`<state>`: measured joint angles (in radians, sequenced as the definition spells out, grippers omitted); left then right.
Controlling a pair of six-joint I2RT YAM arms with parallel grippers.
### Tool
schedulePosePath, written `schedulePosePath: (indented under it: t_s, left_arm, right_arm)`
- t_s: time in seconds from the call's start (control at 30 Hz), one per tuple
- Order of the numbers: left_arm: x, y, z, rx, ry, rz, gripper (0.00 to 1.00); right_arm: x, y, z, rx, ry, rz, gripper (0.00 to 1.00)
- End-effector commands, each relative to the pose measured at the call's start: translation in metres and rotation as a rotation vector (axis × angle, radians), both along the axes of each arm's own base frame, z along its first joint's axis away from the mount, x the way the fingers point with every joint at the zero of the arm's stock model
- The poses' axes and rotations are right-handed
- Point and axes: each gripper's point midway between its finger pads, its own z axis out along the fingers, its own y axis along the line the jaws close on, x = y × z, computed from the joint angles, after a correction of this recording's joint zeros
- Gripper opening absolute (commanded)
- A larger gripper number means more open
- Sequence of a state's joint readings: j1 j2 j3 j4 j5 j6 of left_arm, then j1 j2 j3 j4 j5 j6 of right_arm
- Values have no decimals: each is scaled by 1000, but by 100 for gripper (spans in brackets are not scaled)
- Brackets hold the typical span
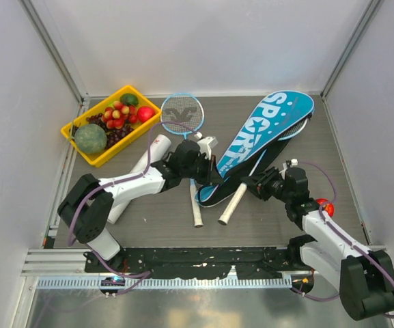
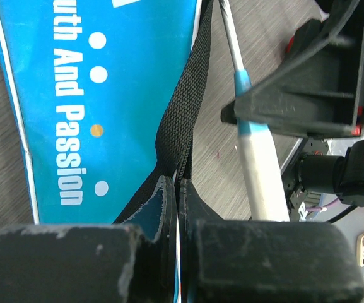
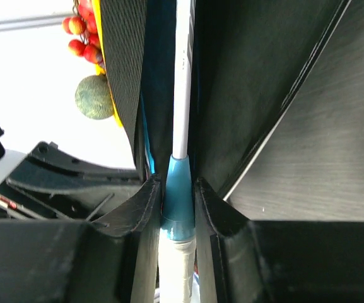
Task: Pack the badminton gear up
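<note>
The blue "SPORT" racket bag [image 1: 265, 130] lies slantwise across the table's middle. My left gripper [image 1: 209, 174] is shut on the bag's edge by its black strap [image 2: 182, 120], at the open lower end. One racket sits partly inside the bag, with its white handle [image 1: 232, 205] sticking out. My right gripper [image 3: 178, 186] is shut on that racket's blue cone [image 3: 180, 189], and the shaft [image 3: 183, 76] runs into the bag. The other racket [image 1: 181, 113] lies loose to the left of the bag. A white tube [image 1: 142, 171] rests under my left arm.
A yellow tray of fruit [image 1: 80, 152] stands at the back left. A red apple [image 1: 324, 205] lies beside my right arm. Grey walls close off the back and both sides.
</note>
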<state>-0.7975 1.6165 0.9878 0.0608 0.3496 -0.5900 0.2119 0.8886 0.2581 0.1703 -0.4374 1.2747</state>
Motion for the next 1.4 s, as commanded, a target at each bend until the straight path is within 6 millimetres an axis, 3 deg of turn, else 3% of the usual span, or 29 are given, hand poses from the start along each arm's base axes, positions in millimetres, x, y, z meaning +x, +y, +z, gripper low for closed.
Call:
schedulePosePath:
  t_s: [0.0,0.23,0.47,0.63,0.97,1.13,1.3,1.37]
  left_arm:
    - [-10,-4,32,-83,-53,-54,0]
    - [-20,-10,34,-154,-3,-81,0]
    - [-21,-5,35,-151,-10,-62,0]
    - [-36,-3,42,-180,-4,-113,0]
    - [-52,-1,40,-220,20,-147,0]
    - [-58,-13,47,-290,42,-178,0]
    - [-56,-25,33,-273,53,-165,0]
    - [-50,-28,24,-256,45,-142,0]
  right_arm:
    - [45,-16,31,-45,-162,-114,5]
    - [72,-8,21,12,-142,-126,5]
    - [78,-14,1,-15,-115,-168,5]
    - [85,-14,-7,-17,-100,-173,5]
    - [108,-17,9,9,-167,-231,5]
    - [115,-18,-4,6,-158,-249,5]
    - [127,-20,-5,56,-201,-289,5]
    - [135,-17,-2,58,-216,-280,9]
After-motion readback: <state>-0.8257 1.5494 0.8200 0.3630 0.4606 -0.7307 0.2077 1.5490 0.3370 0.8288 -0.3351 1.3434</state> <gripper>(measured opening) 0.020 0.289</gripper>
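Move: The right hand holds the racket by the cone above its handle, head already inside the bag. The bag's middle lies about 16 cm ahead, 8 cm right and 4 cm lower; the racket's grip lies some 8 cm back and 6 cm left. The second racket's middle is roughly 11 cm ahead and 27 cm left, on the table. From the left hand, pinching the bag's mouth edge, the bag's middle lies some 14 cm ahead and 23 cm right. Push the held racket about 9 cm forward with the right gripper, briskly at first, then slower, sinking some 4 cm so the fingers go in between the bag's cover and its black lower layer; keep the grip shut. Meanwhile keep the left pinch on the mouth edge and draw it back 3 to 4 cm and slightly up, rolling the wrist some 15 degrees. ##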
